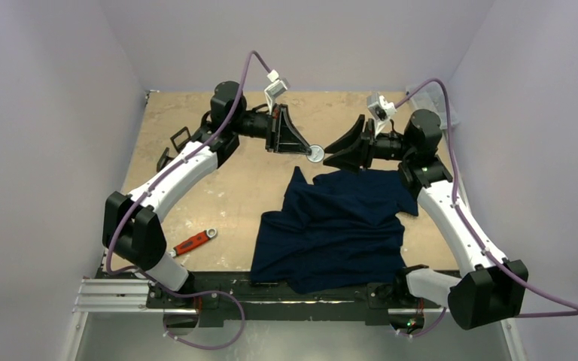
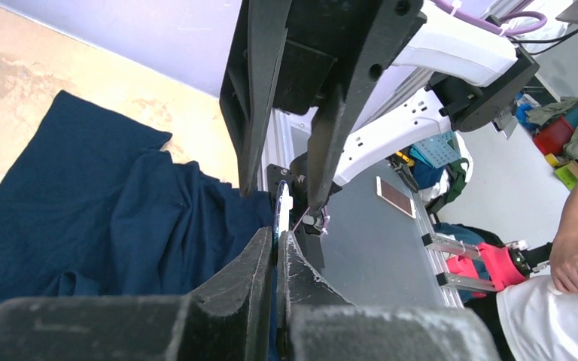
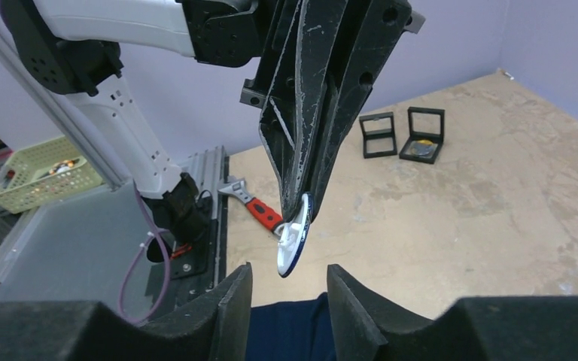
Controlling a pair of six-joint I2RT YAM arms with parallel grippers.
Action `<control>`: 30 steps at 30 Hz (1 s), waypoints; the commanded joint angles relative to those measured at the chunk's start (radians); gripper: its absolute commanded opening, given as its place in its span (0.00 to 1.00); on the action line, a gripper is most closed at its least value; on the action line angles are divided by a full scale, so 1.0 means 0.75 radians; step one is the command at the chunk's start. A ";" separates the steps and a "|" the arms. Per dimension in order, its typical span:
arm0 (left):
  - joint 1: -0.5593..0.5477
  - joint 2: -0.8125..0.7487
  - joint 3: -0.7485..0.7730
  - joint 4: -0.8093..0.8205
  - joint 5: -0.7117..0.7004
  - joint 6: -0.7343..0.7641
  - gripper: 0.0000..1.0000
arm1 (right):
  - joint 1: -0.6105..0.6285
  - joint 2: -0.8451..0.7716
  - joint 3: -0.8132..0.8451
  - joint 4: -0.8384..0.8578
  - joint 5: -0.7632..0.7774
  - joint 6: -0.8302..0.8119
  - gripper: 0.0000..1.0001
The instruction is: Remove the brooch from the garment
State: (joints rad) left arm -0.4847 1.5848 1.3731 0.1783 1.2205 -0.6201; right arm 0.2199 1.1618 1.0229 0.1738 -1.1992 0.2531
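Note:
The brooch (image 1: 315,154), a round white disc with a dark blue rim, hangs in the air over the back of the table. My left gripper (image 1: 308,150) is shut on its edge. In the left wrist view the brooch (image 2: 281,207) stands edge-on between the closed pads (image 2: 260,259). My right gripper (image 1: 330,157) faces it from the right, open. In the right wrist view the brooch (image 3: 293,237) has its lower edge just reaching the gap of the right gripper (image 3: 287,275), touching neither finger. The garment (image 1: 339,226), a dark navy T-shirt, lies crumpled on the table below.
A red-handled wrench (image 1: 193,242) lies on the wooden table (image 1: 241,188) left of the shirt. Two small black frame cases (image 3: 378,135) (image 3: 424,135) stand near the left arm at the table's left. Purple walls close in on three sides.

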 commanded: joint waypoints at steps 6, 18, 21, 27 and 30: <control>-0.030 -0.011 0.076 0.103 0.025 0.002 0.00 | 0.025 0.036 0.023 0.079 -0.060 0.099 0.24; -0.035 -0.054 0.058 -0.031 -0.008 0.169 0.00 | 0.025 0.038 0.009 0.124 -0.083 0.173 0.10; -0.037 -0.065 0.056 -0.055 -0.022 0.196 0.00 | 0.025 0.038 0.005 0.122 -0.080 0.172 0.00; -0.037 -0.140 0.038 -0.213 -0.161 0.396 0.35 | 0.023 0.054 -0.002 0.112 -0.064 0.220 0.00; -0.037 -0.192 0.002 -0.306 -0.251 0.539 0.40 | 0.024 0.064 -0.005 0.118 -0.039 0.259 0.00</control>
State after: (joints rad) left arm -0.5110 1.5280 1.3849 0.0410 1.1297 -0.3939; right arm 0.2356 1.2026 1.0222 0.2245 -1.2469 0.3954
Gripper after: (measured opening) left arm 0.373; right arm 0.015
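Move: The brooch is still pinched by its edge in the left fingertips, its middle about 2 cm to the left hand's right, level with it in height and reach. From the half-open right hand it lies about 3 cm to the left, at the same height and depth. The bunched garment lies on the table roughly 33 cm below the right hand, its middle some 10 cm back and 5 cm to the right. The right hand eases less than 1 cm left and slightly back towards the brooch, tipping its wrist a little, while its fingers close from half open until they pinch the brooch's free edge. The left hand all but stays in place, holding the brooch up for this, and only once the right fingers are nearly shut does it open to about a third and let go, its wrist turning some 10 degrees. ##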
